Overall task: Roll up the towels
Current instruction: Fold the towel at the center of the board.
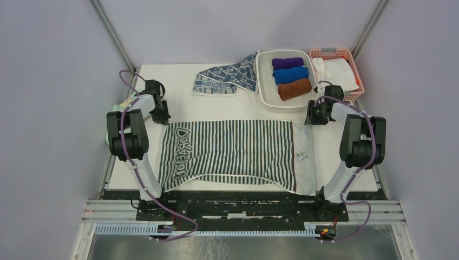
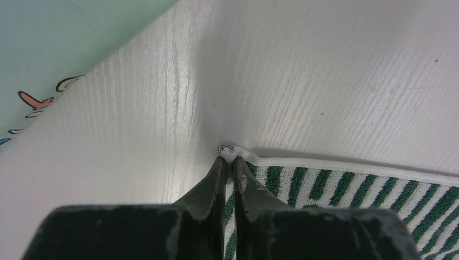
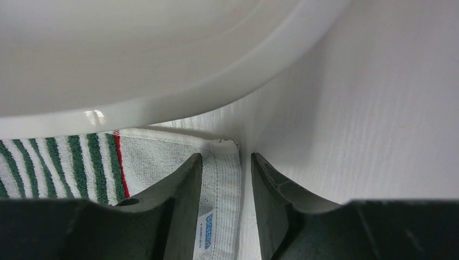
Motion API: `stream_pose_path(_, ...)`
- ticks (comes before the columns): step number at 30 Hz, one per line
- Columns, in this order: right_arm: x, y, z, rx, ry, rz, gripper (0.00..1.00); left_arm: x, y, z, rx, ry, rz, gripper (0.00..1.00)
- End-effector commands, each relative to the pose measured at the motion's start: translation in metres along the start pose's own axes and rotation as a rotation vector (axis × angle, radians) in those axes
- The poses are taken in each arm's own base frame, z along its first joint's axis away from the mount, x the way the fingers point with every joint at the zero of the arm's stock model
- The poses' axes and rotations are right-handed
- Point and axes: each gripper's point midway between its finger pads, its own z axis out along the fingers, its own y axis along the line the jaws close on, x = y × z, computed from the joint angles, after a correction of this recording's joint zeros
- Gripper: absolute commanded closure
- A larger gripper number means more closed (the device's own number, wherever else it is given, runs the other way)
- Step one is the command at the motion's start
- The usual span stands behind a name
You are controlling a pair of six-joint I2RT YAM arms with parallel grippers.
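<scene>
The dark green-and-white striped towel (image 1: 233,151) lies spread flat across the table, its white lettering at the left end. My left gripper (image 1: 161,116) is at the towel's far left corner. In the left wrist view the left gripper (image 2: 228,160) is shut on that corner, and a nub of white hem (image 2: 231,150) pokes out past the tips. My right gripper (image 1: 311,116) is at the far right corner. There the right gripper (image 3: 226,157) stands open astride the white labelled hem (image 3: 222,184), with a gap on its right side. The blue-grey patterned towel (image 1: 227,78) lies flat at the back.
A white basin (image 1: 265,86) holding purple, blue and brown rolls stands just behind the right gripper, and its rim (image 3: 162,103) looms close above the fingers. A pink basket (image 1: 352,59) sits at the back right. A mint-green cloth (image 2: 54,43) lies left of the left gripper.
</scene>
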Motion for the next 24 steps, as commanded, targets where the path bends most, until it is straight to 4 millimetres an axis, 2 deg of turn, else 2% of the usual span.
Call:
stream_pose_path(1, -0.011, 0.001, 0.003, -0.021, -0.009, -0.035, 0.53, 0.005, -0.002, 0.008, 0.010, 0.035, 0.013, 0.88)
stream_pose_path(3, -0.007, -0.002, 0.006, -0.005, 0.011, -0.036, 0.54, 0.006, -0.002, 0.009, 0.011, 0.037, 0.013, 0.88)
stream_pose_path(6, -0.003, -0.006, 0.009, 0.012, 0.032, -0.032, 0.61, 0.005, -0.003, 0.010, 0.015, 0.038, 0.012, 0.88)
stream_pose_path(9, -0.002, -0.009, 0.010, 0.028, 0.036, -0.034, 0.73, 0.007, -0.002, 0.011, 0.012, 0.042, 0.013, 0.90)
stream_pose_path(13, -0.004, -0.011, 0.008, 0.046, 0.021, -0.033, 0.96, 0.006, -0.002, 0.010, 0.011, 0.041, 0.012, 0.94)
stream_pose_path(14, -0.005, -0.012, 0.007, 0.055, 0.016, -0.031, 0.99, 0.006, -0.002, 0.010, 0.011, 0.040, 0.011, 0.96)
stream_pose_path(17, -0.014, -0.015, -0.001, 0.083, -0.019, -0.021, 0.99, -0.001, -0.004, 0.004, 0.021, 0.012, 0.007, 0.97)
stream_pose_path(24, -0.060, -0.020, -0.042, 0.165, -0.217, 0.029, 0.99, -0.039, -0.007, -0.034, 0.043, -0.159, -0.024, 0.97)
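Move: The far right corner of the striped towel lies just about 1 cm ahead of the right fingertips, roughly 1 cm to their right and 1 cm lower. From the right hand, the white tub's middle is some 20 cm ahead and 11 cm left; the pink basket is about 22 cm ahead and 12 cm right. From the left hand, already holding the far left corner, that right corner lies level and about 71 cm to the right. Ease the right gripper about half a centimetre down and forward onto the towel's far right corner, and close the half-open fingers fully to pinch it. Then draw the corner about 1 cm right, away from the left hand, lifting roughly 1 cm. Keep the left gripper shut on its corner, practically in place. ##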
